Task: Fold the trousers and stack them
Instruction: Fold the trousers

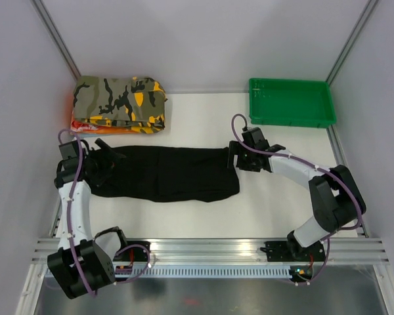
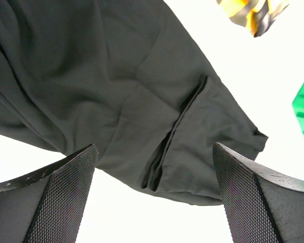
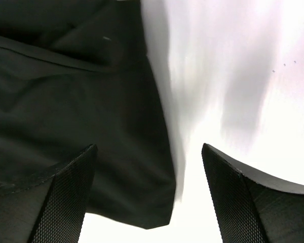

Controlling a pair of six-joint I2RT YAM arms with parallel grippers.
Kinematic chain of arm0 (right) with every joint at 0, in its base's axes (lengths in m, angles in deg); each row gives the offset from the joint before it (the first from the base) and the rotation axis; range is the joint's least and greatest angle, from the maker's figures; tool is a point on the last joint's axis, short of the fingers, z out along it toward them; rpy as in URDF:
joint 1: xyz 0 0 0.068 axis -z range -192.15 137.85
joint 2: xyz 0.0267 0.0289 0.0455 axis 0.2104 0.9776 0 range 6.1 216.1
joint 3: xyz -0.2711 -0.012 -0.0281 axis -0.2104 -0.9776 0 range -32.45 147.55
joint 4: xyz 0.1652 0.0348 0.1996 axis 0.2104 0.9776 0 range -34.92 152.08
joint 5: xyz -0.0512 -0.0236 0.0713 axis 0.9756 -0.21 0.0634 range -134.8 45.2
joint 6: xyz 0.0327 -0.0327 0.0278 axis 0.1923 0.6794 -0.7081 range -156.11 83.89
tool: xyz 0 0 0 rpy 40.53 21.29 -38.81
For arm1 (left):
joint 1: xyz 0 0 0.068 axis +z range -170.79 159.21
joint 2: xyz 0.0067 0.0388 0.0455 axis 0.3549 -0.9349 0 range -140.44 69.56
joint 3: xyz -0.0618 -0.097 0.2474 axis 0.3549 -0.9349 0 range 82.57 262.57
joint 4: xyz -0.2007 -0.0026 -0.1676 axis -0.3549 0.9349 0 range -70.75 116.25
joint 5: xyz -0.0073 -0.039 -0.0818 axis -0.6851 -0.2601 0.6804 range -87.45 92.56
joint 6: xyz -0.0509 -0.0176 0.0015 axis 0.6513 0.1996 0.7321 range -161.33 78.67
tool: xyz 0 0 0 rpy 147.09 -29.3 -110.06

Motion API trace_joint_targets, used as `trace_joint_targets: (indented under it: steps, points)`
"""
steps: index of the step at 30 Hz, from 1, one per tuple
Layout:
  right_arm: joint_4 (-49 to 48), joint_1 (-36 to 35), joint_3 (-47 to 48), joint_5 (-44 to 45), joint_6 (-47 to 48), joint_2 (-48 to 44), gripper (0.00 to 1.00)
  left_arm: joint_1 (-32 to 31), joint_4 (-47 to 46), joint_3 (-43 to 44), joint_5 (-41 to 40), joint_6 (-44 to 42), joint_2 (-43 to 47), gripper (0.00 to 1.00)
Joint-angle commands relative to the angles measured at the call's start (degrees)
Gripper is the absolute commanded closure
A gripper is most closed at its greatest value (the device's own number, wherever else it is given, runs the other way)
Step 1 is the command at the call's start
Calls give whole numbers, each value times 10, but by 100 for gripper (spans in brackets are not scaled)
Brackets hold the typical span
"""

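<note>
The black trousers point(image 1: 167, 172) lie flat across the middle of the white table, folded lengthwise into one long band. My left gripper point(image 1: 108, 161) stands open over their left end; the left wrist view has the dark cloth point(image 2: 116, 91) with a folded seam below its wide-apart fingers point(image 2: 66, 192). At the right end my right gripper point(image 1: 240, 157) is open too, above the trousers' corner point(image 3: 91, 126), and its fingers point(image 3: 233, 192) hold nothing.
A folded camouflage garment point(image 1: 121, 102) on an orange one sits at the back left. A green tray point(image 1: 290, 102) stands at the back right. Grey walls close the table on three sides, and a metal rail point(image 1: 210, 249) runs along the near edge.
</note>
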Motion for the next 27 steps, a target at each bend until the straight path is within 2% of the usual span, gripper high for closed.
trace_joint_targets:
  steps: [1,8,14,17,19,20,22,27]
  points:
    - [-54,8,-6,6,15,14,11,39,14,30,64,-14,9,0]
    - [-128,8,-34,-75,4,56,23,46,40,31,43,-5,44,0]
    - [-160,8,-43,-94,-9,73,40,47,64,51,11,-6,54,0]
    - [-166,8,-45,-88,-16,78,51,47,65,55,7,-5,53,0]
    - [-165,8,-48,-80,-18,80,64,48,63,54,9,-5,52,0]
    - [-163,9,-48,-73,-20,83,79,47,64,55,9,-5,51,0]
    - [-155,12,-50,-67,-23,83,98,46,65,59,5,-7,50,0]
    - [-141,53,-69,-66,-32,52,100,49,67,69,-11,-15,48,0]
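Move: My right hand hangs open over the right-hand edge of the folded trousers; the spot to pinch is some 5 cm below, about 1 cm ahead and 1 cm to the left. The trousers' near right corner is roughly 11 cm back and 2 cm to the right of my hand, the green tray about 25 cm ahead and 22 cm right. From my left hand that edge spot lies around 43 cm right, 3 cm ahead and 14 cm down. I sink my right hand about 4.5 cm onto the trousers' right-hand edge, drifting a couple of centimetres left and then easing back right, its left side rolling up slightly, while the fingers shut and pinch the cloth. My left hand, still open and empty, rises about 3.5 cm over the other end of the trousers. ##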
